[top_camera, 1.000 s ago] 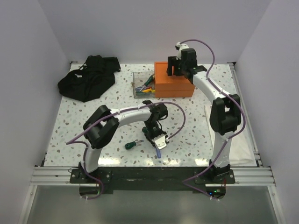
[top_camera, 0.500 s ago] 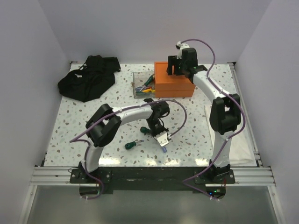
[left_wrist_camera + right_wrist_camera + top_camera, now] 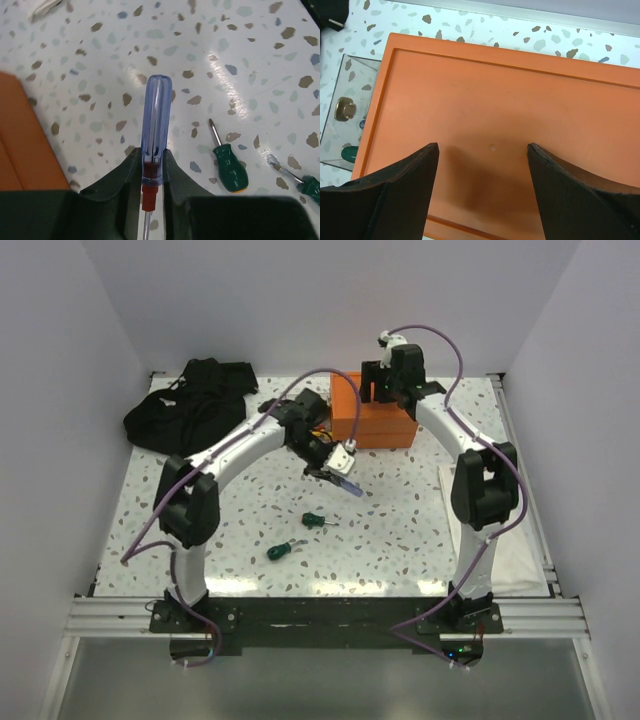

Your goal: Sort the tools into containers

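Observation:
My left gripper (image 3: 152,161) is shut on a blue-handled screwdriver (image 3: 156,115), held above the table just in front of the orange box (image 3: 377,421); its handle points away from the wrist and its thin shaft runs back between the jaws. Two green-handled screwdrivers lie on the table below, a stubby one (image 3: 315,520) and a longer one (image 3: 280,551). My right gripper (image 3: 482,150) hangs open over the flat top of the orange box (image 3: 510,95), with nothing between its fingers. The clear bin (image 3: 350,90) stands left of the box with tools inside; the left arm hides most of it in the top view.
A heap of black cloth (image 3: 188,406) lies at the back left. A white sheet (image 3: 520,540) lies along the table's right edge. Grey walls close in the table on three sides.
The left gripper closed on the blue screwdriver near the front of the table, then rose and carried it back toward the bin and orange box. The right arm stayed over the box.

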You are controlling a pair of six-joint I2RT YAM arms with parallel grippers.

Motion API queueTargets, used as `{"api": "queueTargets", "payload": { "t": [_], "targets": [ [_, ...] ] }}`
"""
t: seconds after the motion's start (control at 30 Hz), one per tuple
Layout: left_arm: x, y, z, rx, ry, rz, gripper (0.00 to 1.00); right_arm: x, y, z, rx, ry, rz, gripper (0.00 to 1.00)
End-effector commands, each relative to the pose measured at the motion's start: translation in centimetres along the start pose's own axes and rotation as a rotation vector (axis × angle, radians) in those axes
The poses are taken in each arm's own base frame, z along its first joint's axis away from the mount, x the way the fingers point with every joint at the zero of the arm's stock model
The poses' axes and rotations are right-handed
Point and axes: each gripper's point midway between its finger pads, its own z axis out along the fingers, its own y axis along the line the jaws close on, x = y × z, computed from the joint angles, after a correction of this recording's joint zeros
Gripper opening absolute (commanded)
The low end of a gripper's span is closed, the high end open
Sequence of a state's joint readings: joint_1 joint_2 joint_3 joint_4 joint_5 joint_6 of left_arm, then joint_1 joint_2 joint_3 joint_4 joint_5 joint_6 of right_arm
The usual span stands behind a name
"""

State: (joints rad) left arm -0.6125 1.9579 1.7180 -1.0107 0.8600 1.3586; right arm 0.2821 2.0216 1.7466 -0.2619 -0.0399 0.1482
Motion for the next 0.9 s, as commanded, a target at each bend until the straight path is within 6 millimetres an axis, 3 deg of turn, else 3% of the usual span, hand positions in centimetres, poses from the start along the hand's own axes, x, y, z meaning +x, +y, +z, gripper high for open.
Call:
{"api": "queueTargets", "payload": {
  "t": [0.0,0.13,0.3,0.33,0.4,0.43,0.47,0.53,0.57,0.63,0.73,0.87],
  "targets": [
    [1.0,3.9,-7.4,-0.294,-0.06,-0.203,0.0,1.7,-1.1,-1.1,0.029,0.065,0.018,0.76],
    [3.8,8.1,-13.3,-0.569,-0.154,-0.333,0.0,1.4,-1.0,-1.0,0.027,0.061,0.017,0.76],
    [8.3,12.1,-17.6,-0.815,-0.203,-0.586,0.0,1.7,-1.0,-0.7,0.024,0.07,0.019,0.77],
    [8.0,13.6,-18.7,-0.869,-0.248,-0.566,0.0,1.7,-1.0,-0.7,0.024,0.07,0.019,0.77],
    [9.1,15.2,-19.6,-0.94,-0.343,-0.701,0.0,1.9,-1.1,-0.6,0.026,0.073,0.016,0.77],
    [8.5,16.5,-20.7,-0.982,-0.398,-0.677,0.0,1.9,-1.1,-0.6,0.029,0.074,0.011,0.77],
    [9.5,17.2,-20.2,-0.988,-0.46,-0.794,0.0,2.0,-1.2,-0.6,0.032,0.077,0.005,0.78],
    [9.2,18.9,-20.9,-1.006,-0.538,-0.826,0.0,2.2,-1.4,-0.5,0.037,0.081,-0.003,0.78],
    [10.5,19.3,-20.0,-0.996,-0.568,-0.908,0.0,2.3,-1.4,-0.5,0.039,0.084,-0.007,0.78],
    [11.0,20.0,-19.1,-1.005,-0.569,-0.928,0.0,2.6,-1.6,-0.4,0.043,0.093,-0.01,0.79],
    [13.1,20.1,-17.1,-1.0,-0.563,-0.983,0.0,3.0,-1.7,-0.2,0.047,0.102,-0.011,0.79],
    [15.8,20.0,-15.8,-1.037,-0.548,-1.056,0.0,3.2,-1.7,-0.1,0.046,0.106,-0.016,0.79]
  ]
}}
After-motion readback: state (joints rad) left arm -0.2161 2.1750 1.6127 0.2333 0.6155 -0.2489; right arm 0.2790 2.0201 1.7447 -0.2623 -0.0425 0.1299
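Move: The left hand already holds the blue screwdriver. The clear container it is bound for lies about 28 cm ahead of this hand, 6 cm to its left and 9 cm below. The orange box stands level with the container, 28 cm ahead and 9 cm right of the hand. A small green screwdriver lies 7 cm back, 4 cm left and 12 cm below. From the right hand, the container is some 14 cm left, 2 cm ahead and 12 cm below. Swing the left gripper about 27 cm forward and 10 cm left to the clear container, keeping the blue screwdriver pinched. Go forward-left first, then mostly straight ahead, rising some 5 cm and sinking the same again at the end. Turn the hand about 75 degrees counter-clockwise on the way, tilting it too, so the fingers no longer point off to the right. ##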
